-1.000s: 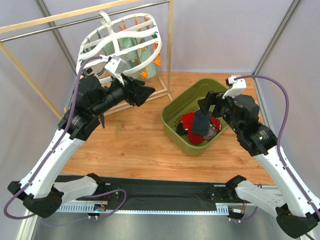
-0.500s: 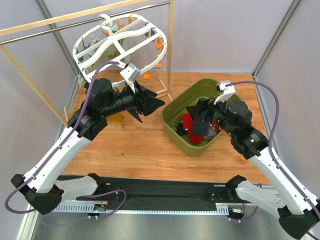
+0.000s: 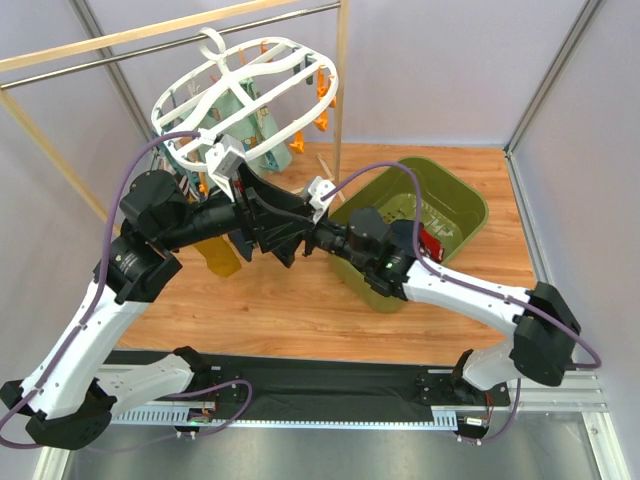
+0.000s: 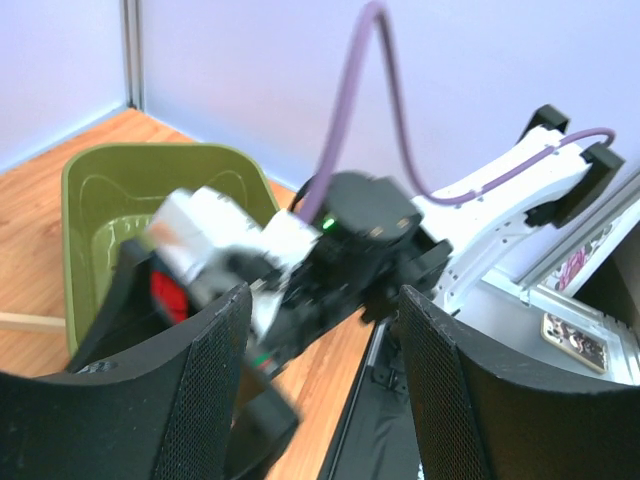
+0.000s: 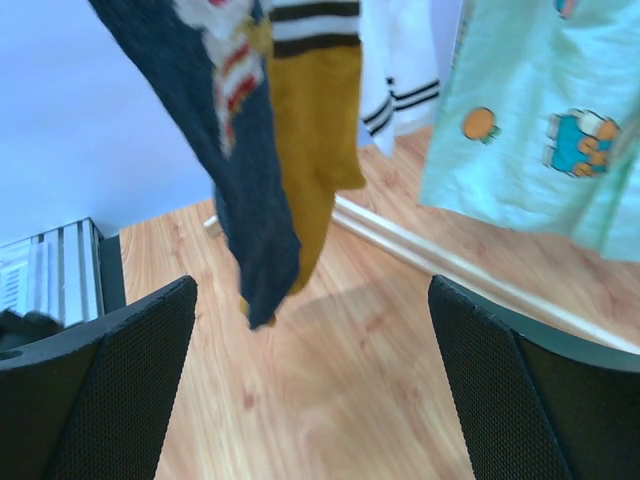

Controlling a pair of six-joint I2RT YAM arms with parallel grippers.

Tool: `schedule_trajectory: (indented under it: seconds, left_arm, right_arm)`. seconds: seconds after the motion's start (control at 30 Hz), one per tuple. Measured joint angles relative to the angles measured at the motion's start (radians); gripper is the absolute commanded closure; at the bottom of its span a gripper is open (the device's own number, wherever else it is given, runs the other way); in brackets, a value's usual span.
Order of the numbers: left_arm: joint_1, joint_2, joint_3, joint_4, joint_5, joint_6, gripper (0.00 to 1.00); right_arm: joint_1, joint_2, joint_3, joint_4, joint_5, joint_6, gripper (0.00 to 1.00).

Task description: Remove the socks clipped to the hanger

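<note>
The white oval hanger [image 3: 245,85] hangs from the rail at the back left. Socks are clipped under it: a mint green printed one [image 3: 262,130] [image 5: 530,130], a mustard yellow one [image 3: 218,255] [image 5: 320,140], a dark navy one [image 5: 245,200] and a white striped one [image 5: 400,70]. My left gripper [image 3: 292,232] [image 4: 320,400] is open and empty, just right of the hanging socks, facing the right arm. My right gripper [image 3: 310,240] [image 5: 315,400] is wide open and empty, reaching left from the bin, its jaws facing the navy and mustard socks.
An olive green bin [image 3: 455,205] [image 4: 120,185] sits at the right with a red sock [image 3: 430,243] [image 4: 165,295] inside. The wooden and metal rail frame [image 3: 340,90] stands behind. A black mat [image 3: 330,385] lies along the near edge. The two grippers nearly overlap.
My right gripper let a dark sock go into the bin, opened wide and swung left toward the hanger. The hanger has turned and swung. The left arm shifted.
</note>
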Motion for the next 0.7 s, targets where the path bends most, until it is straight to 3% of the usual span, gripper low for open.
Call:
schedule_trajectory:
  seconds: [0.27,0.4,0.47,0.5,0.57,0.6,0.67,0.7]
  left_arm:
    - [0.000,-0.032,0.055,-0.069,-0.035,0.003,0.32]
    - [0.000,-0.044,0.118,-0.165,-0.114,0.024,0.32]
    - [0.000,-0.047,0.169,-0.233,-0.190,0.039,0.32]
    - [0.000,-0.048,0.193,-0.263,-0.224,0.047,0.32]
    - [0.000,-0.057,0.242,-0.327,-0.319,0.061,0.32]
    - [0.000,-0.068,0.255,-0.354,-0.365,0.068,0.32]
    - [0.000,-0.091,0.265,-0.402,-0.459,0.076,0.32]
    - [0.000,-0.109,0.265,-0.430,-0.507,0.078,0.31]
  right_arm:
    - [0.111,0.214,0.109,0.194,0.099,-0.016,0.01]
    - [0.126,0.332,0.202,0.251,0.186,-0.031,0.07]
    - [0.126,0.375,0.242,0.250,0.212,-0.054,0.24]
    - [0.124,0.399,0.269,0.246,0.221,-0.066,0.48]
    - [0.121,0.440,0.323,0.245,0.230,-0.092,0.68]
    - [0.121,0.452,0.341,0.243,0.232,-0.097,0.83]
    - [0.121,0.463,0.364,0.242,0.232,-0.111,1.00]
    - [0.121,0.465,0.373,0.242,0.230,-0.113,1.00]
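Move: From the right hand, the dark sock on the hanger hangs about 12 cm to the left and 3 cm ahead, its middle some 4 cm higher. The mustard sock is roughly 6 cm farther left of it and 2 cm farther out; the mint towel is some 18 cm ahead of the right hand, 8 cm left and 8 cm up. From the left hand, the dark sock is about 12 cm left, 2 cm ahead and 13 cm below. Reaching 12 cm left and forward, right fingers pinch the dark sock; left hand swings 10 cm left, turning counter-clockwise. ##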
